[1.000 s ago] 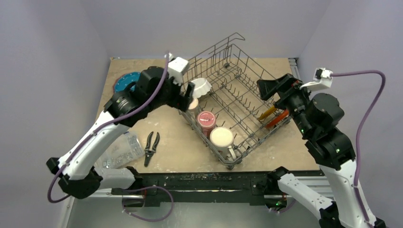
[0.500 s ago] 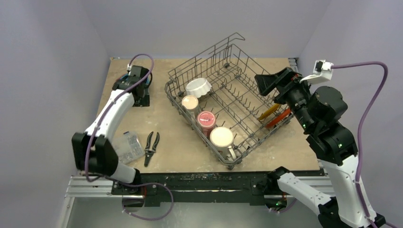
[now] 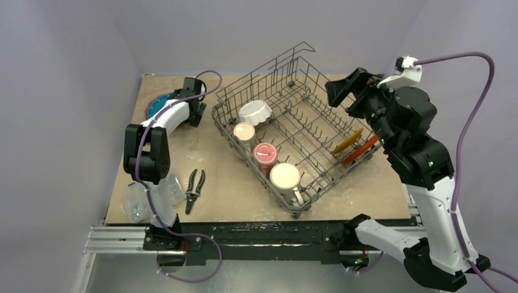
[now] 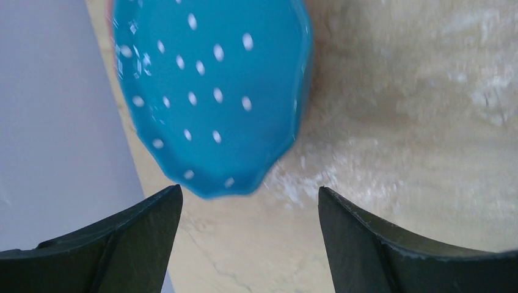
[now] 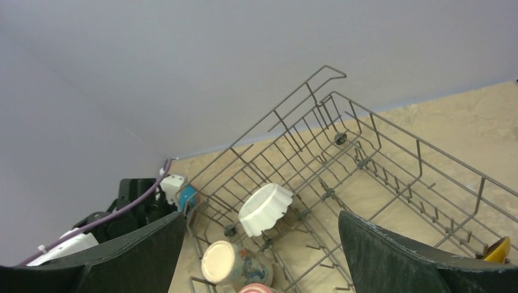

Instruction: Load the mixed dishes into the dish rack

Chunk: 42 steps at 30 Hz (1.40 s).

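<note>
A blue plate with white dots (image 4: 211,91) (image 3: 159,105) lies flat on the table at the far left, close to the wall. My left gripper (image 4: 250,195) (image 3: 189,108) hovers just short of its near rim, open and empty. The dish rack (image 3: 317,189) (image 5: 330,73) sits at mid-table. It holds a white fluted bowl (image 3: 255,112) (image 5: 264,209), a beige cup (image 3: 244,132) (image 5: 225,262), a maroon mug (image 3: 265,154), a cream mug (image 3: 285,177), and a yellow plate (image 3: 347,141) and a red-orange plate (image 3: 357,151) upright. My right gripper (image 5: 261,213) (image 3: 343,88) is raised over the rack's far right corner, open and empty.
Black-handled pliers (image 3: 194,186) lie on the table left of the rack. A clear plastic box (image 3: 137,204) of small parts sits at the near left, partly behind my left arm. Walls close in at the left, back and right.
My left arm swung away from the rack's left side and out to the blue plate at the far left. My right gripper rose and turned slightly, still open.
</note>
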Motion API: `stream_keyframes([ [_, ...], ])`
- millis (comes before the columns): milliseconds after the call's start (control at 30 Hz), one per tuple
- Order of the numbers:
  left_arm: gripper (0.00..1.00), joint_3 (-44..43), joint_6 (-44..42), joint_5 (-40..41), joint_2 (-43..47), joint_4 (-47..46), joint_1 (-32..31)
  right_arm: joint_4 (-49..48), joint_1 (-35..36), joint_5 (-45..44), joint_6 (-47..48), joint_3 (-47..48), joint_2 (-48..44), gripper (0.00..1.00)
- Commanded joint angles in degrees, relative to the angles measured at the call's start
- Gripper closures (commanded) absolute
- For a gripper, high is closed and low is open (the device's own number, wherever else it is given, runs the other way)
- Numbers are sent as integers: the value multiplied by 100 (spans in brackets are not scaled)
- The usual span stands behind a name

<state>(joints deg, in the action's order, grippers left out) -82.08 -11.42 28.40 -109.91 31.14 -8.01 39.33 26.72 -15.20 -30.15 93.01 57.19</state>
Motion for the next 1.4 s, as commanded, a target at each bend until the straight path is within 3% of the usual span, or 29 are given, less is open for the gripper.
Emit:
stream_keyframes([
  [0,20,-626,-603,405,-401,-475,-28,40,11,-348,303,310,152,2],
  [367,36,-1393,-483,491,-1310,-37,-144,99,17,-401,419,497,344,2],
  [567,56,-1563,-501,676,-1507,87,-140,151,9,-372,470,534,347,2],
  [867,95,-1628,-365,538,-1328,597,-139,86,14,-348,517,482,235,2],
  [1367,100,-1389,-416,622,355,834,-101,-184,17,-26,414,29,-243,2],
])
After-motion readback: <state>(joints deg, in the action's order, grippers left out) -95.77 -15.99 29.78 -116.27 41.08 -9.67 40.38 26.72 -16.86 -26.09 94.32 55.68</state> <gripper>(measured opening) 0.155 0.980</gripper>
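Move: The blue dotted plate's middle lies about 12 cm ahead of the left hand, 5 cm to its left and 5 cm below, its near rim just ahead of the open fingers. The pink plate sits directly under the blue one, about 2 cm lower. The dish rack's left corner stands some 22 cm to the hand's right and 8 cm ahead. From the idle right hand the blue plate is about 75 cm left, 30 cm ahead and 43 cm below. The left hand's fingers pinch the near rim of the blue plate, one pad inside and one outside: still open, they go forward about 5 cm and sink a few centimetres to the rim, then close on it. Keeping that grip, the hand lifts about 5 cm and draws back slightly. ##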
